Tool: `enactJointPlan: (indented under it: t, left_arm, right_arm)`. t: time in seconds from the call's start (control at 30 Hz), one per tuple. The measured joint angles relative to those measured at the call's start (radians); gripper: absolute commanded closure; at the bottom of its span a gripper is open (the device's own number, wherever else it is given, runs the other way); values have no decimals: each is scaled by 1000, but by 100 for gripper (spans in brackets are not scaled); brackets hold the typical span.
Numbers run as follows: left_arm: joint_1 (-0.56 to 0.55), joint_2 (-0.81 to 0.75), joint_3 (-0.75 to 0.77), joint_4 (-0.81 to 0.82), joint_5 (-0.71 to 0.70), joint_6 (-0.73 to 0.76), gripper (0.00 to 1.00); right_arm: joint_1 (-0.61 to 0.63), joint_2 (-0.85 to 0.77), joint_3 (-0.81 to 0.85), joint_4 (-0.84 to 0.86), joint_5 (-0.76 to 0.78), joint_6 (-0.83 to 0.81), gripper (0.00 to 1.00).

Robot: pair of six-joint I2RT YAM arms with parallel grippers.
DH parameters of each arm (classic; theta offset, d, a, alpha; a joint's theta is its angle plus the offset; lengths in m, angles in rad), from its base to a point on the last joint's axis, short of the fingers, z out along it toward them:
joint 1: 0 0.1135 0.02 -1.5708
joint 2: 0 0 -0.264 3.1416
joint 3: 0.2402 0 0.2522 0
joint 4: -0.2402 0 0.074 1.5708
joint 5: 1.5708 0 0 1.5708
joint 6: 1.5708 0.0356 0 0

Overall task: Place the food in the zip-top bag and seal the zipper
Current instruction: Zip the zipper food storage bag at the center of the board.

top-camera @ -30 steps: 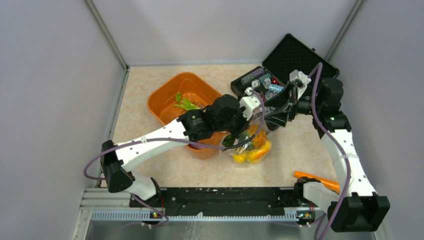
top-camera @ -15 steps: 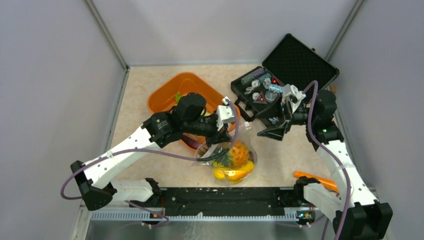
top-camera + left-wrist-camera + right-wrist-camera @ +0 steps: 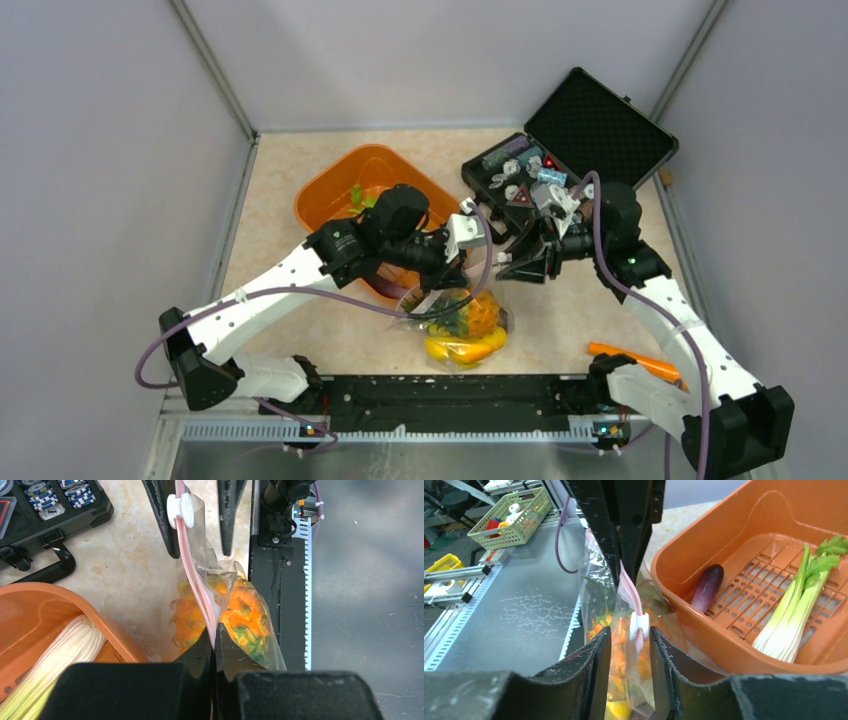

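The zip-top bag (image 3: 462, 325) hangs low over the table in front of the orange tub. Through the clear plastic I see the orange pineapple (image 3: 243, 616) and yellow fruit (image 3: 455, 349). My left gripper (image 3: 214, 639) is shut on the pink zipper (image 3: 196, 582) at one end of the mouth. At the other end my right gripper (image 3: 629, 647) stands open, its fingers (image 3: 162, 525) on either side of the white slider (image 3: 639, 626) without touching it. A purple eggplant (image 3: 706, 587) and a leafy green-white stalk (image 3: 794, 615) lie in the tub.
The orange tub (image 3: 330, 195) stands at the back left, close behind the bag. An open black case (image 3: 585, 130) with small trinkets sits at the back right. An orange-handled tool (image 3: 630, 358) lies by the right arm's base. The black rail (image 3: 430, 390) runs along the near edge.
The left gripper has carried the bag left and toward the near edge. The right gripper followed from the black case, and its jaws have narrowed around the slider.
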Motion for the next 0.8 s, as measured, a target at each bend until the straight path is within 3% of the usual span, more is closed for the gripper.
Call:
enactJointPlan:
  t: [0.27, 0.43, 0.6, 0.63, 0.67, 0.7, 0.8]
  left_arm:
    - [0, -2, 0, -1, -8, 2, 100]
    - [0, -4, 0, -3, -11, 10, 100]
    - [0, -4, 0, -2, -16, 12, 98]
    - [0, -4, 0, -2, -19, 11, 82]
    - [0, -4, 0, -1, -27, 10, 50]
    - [0, -4, 0, 2, -36, 7, 32]
    - [0, -6, -5, 46, -74, -34, 25]
  right_arm:
    - [0, 15, 0, -39, 32, -46, 94]
    - [0, 23, 0, -39, 32, -47, 100]
    - [0, 23, 0, -36, 32, -37, 100]
    - [0, 23, 0, -34, 33, -34, 100]
    - [0, 23, 0, -31, 34, -27, 100]
    - [0, 23, 0, -27, 36, -17, 100]
    - [0, 23, 0, -21, 61, 13, 100]
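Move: The zipper's end, with the white slider beside it, sits almost between the right hand's open fingers: the end about 1 cm ahead, 1 cm left and 1 cm down, the slider about 1 cm ahead, 2 cm left, 1 cm down. The bumpy orange food in the bag lies roughly 6 cm back, 5 cm left and 13 cm below. From the left hand, that zipper end is about 8 cm right and 2 cm ahead, near level. The right hand eases about 1 cm down and nearly as far forward, shutting its half-open fingers to pinch the zipper's end right beside the white slider, then holds there almost still. The left hand stays put with its shut fingers on the zipper strip until the right grip is made, and only at the very end spreads them wide to let the strip go, drifting about 1.5 cm forward. ##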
